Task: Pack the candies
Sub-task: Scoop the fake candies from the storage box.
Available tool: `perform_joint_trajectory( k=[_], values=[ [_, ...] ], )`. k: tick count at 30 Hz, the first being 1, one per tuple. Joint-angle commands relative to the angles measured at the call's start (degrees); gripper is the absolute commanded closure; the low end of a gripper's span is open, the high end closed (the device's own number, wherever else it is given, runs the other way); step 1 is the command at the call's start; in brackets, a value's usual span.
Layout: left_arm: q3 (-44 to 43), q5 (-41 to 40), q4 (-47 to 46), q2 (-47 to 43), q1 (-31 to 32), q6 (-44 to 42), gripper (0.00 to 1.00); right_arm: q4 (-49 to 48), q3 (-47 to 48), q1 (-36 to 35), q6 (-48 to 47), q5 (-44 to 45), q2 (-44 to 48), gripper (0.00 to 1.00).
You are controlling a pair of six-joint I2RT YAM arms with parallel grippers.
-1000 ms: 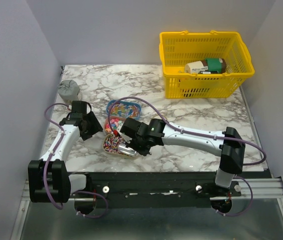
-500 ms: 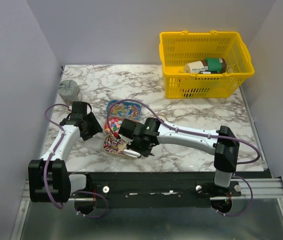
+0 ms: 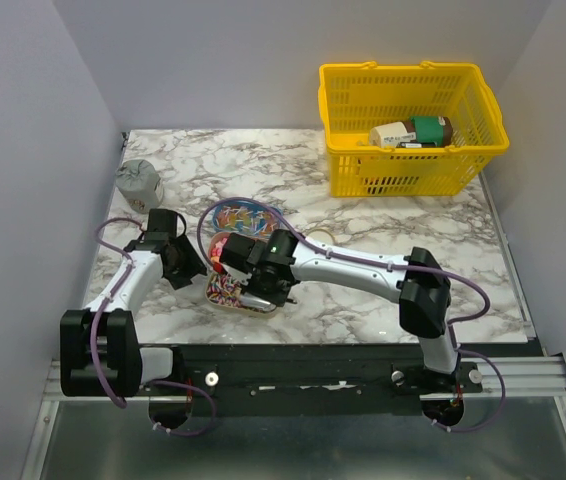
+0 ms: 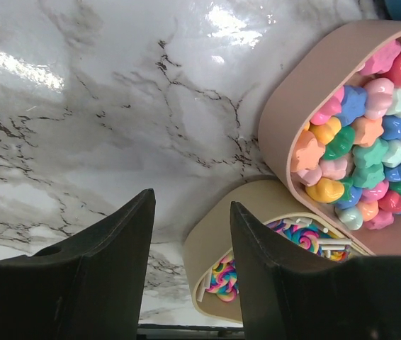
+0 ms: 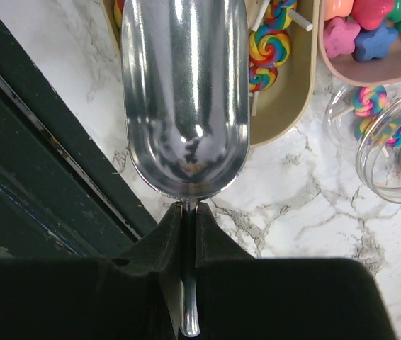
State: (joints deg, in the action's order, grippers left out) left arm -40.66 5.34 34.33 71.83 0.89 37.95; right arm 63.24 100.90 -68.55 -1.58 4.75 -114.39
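Observation:
Swirled lollipop candies (image 4: 253,265) fill a beige tray (image 3: 225,290) at the table's near edge. Star-shaped pink, blue, green and yellow candies (image 4: 360,163) fill a pink tray (image 3: 225,246) just behind it. My right gripper (image 5: 188,219) is shut on the handle of a silver scoop (image 5: 184,92). The scoop is empty and lies over the near end of the beige tray (image 5: 285,106). My left gripper (image 4: 192,202) is open and empty, low at the beige tray's left end, with its right finger over the tray wall. In the top view it (image 3: 178,262) sits left of both trays.
A clear jar (image 5: 392,142) holding a few lollipops stands right of the trays. A blue tray of candies (image 3: 247,214) lies behind the pink one. A grey lidded jar (image 3: 137,180) is at the back left, a yellow basket (image 3: 403,170) at the back right. The black table rail (image 5: 37,163) runs close to the scoop.
My right arm has kept the scoop over the beige tray. My left gripper has shifted slightly nearer to that tray.

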Motion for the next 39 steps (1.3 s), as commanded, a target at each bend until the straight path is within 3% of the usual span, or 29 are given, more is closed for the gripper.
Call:
perform_joint_trajectory(
  k=[1, 11, 20, 28, 39],
  values=[
    [0.8, 2.4, -1.2, 1.6, 0.3, 1.1, 0.45, 3.8, 2.1, 0.8, -2.6, 0.3, -1.7, 0.99],
    [0.3, 2.7, -1.7, 3.0, 0.3, 1.2, 0.49, 6.1, 1.7, 2.5, -4.1, -0.1, -2.5, 0.99],
    [0.1, 3.0, -2.3, 3.3, 0.3, 1.1, 0.52, 8.5, 7.7, 3.2, -4.7, 0.0, -7.8, 0.99],
    [0.6, 4.7, -2.9, 3.0, 0.3, 0.6, 0.62, 7.2, 9.2, 3.3, -5.4, 1.1, -9.9, 0.99],
    [0.8, 7.3, -3.8, 3.1, 0.3, 0.8, 0.77, -2.4, 8.5, 3.3, -7.3, -1.9, -8.1, 0.99]
  ],
)
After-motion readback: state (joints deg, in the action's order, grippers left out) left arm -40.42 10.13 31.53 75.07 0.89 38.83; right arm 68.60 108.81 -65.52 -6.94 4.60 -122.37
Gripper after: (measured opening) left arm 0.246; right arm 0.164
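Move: The right hand holds the scoop, its bowl reaching left over the beige candy tray; the tray's middle lies about 9 cm to this hand's left, 2 cm ahead and 6 cm below. The pink tray is some 10 cm ahead and 8 cm left, and the clear jar about 9 cm ahead and 1 cm left, both also some 6 cm below. From the left hand, the beige tray's middle is roughly 11 cm to the right, 3 cm back and 3 cm lower. Forward across the beige tray and down, about 2.5 cm and 2 cm, the right hand works the held scoop deeper among the lollipops, first easing left, then back right, while the bowl end dips some 5 degrees; the grip stays shut on the handle. The left hand creeps right and slightly down to the tray's left end, narrowing its fingers by more than half. ##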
